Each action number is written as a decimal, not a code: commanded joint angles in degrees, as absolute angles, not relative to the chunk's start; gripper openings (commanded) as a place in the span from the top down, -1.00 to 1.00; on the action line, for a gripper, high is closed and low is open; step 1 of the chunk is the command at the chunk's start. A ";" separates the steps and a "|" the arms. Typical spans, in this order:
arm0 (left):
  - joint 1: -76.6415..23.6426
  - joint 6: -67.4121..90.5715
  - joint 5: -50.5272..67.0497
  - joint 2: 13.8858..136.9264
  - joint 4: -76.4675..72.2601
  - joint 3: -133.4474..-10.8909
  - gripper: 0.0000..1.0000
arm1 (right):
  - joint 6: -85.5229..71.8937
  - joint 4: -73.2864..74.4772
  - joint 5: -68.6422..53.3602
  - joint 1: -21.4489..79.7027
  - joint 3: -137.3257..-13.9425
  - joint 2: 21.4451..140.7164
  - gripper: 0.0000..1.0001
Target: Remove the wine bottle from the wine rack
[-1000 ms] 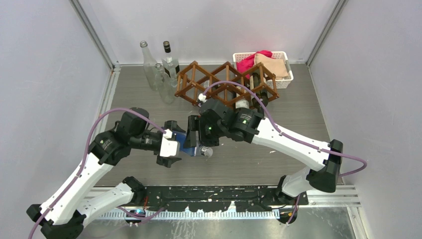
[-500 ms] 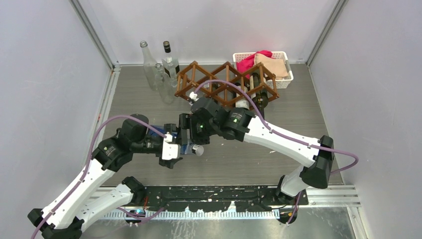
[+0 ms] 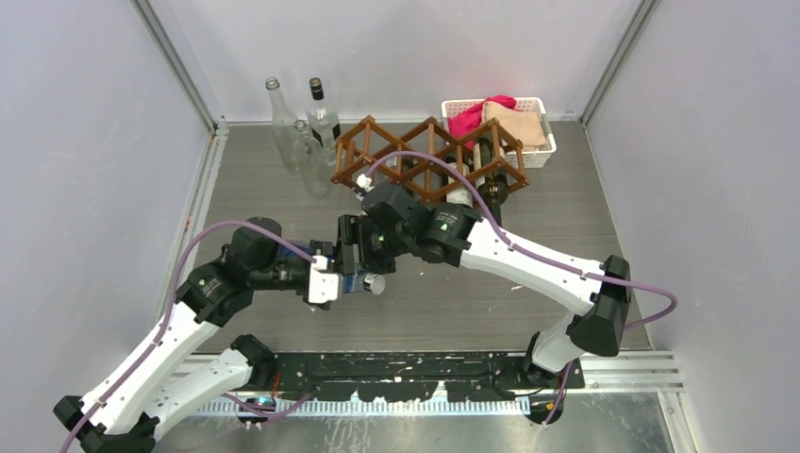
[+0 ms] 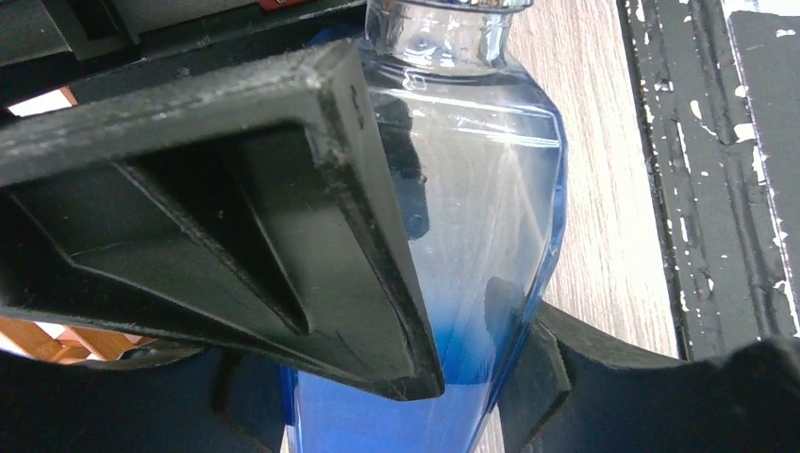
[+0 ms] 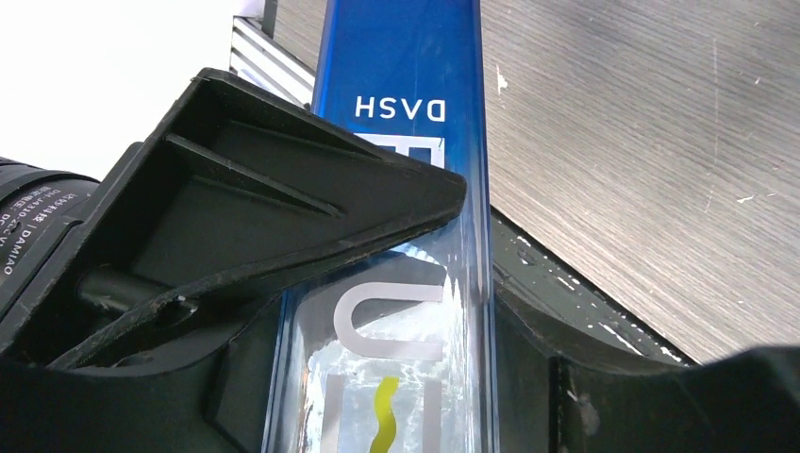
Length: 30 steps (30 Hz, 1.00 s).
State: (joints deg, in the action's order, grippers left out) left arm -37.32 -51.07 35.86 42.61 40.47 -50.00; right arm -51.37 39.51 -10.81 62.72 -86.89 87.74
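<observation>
The wine bottle (image 3: 356,280) is blue glass with a silver cap and hangs above the table in front of the brown lattice wine rack (image 3: 406,160). Both grippers hold it. My right gripper (image 3: 366,250) is shut on its labelled body (image 5: 415,94) from the rack side. My left gripper (image 3: 338,279) comes from the left, and its fingers (image 4: 283,189) press both sides of the bottle's body (image 4: 481,189) below the clear neck. In the wrist views the left gripper (image 4: 476,377) and the right gripper (image 5: 472,283) each have the bottle filling the gap between their pads.
Two dark bottles (image 3: 476,192) still lie in the rack's right cells. Three clear glass bottles (image 3: 304,137) stand at the back left. A white basket (image 3: 545,143) with pink and tan cloths sits behind the rack. The arms' base rail (image 3: 425,363) runs along the near edge.
The right arm carried the blue bottle a little to the left. The left gripper, open a second ago, moved in and closed on the bottle.
</observation>
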 commanded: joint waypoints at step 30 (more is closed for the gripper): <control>1.11 -16.94 38.24 66.25 12.84 -70.65 1.00 | -44.83 48.60 10.04 45.78 -83.04 59.57 -1.00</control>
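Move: Both hands hold the blue bottle, the left near its shoulder and the right around the label; its middle is some 4 cm left and 2 cm ahead of the left hand, and just left of the right hand. The short clear bottle stands about 30 cm ahead of the left hand, 12 left and 11 lower; the black-capped bottle is 10 farther out and 3 right of it. From the right hand the wine rack lies about 31 cm ahead, 16 right and 14 below. Forward and then also left, the left hand keeps its grip and carries the blue bottle about 17 cm out and 9 across towards the standing clear bottles, dipping some 3 cm first, climbing back later, and turning about 40 degrees counter-clockwise. The right hand opens fully, comes free of the bottle and draws off right, up and somewhat forward, to in front of the rack. ##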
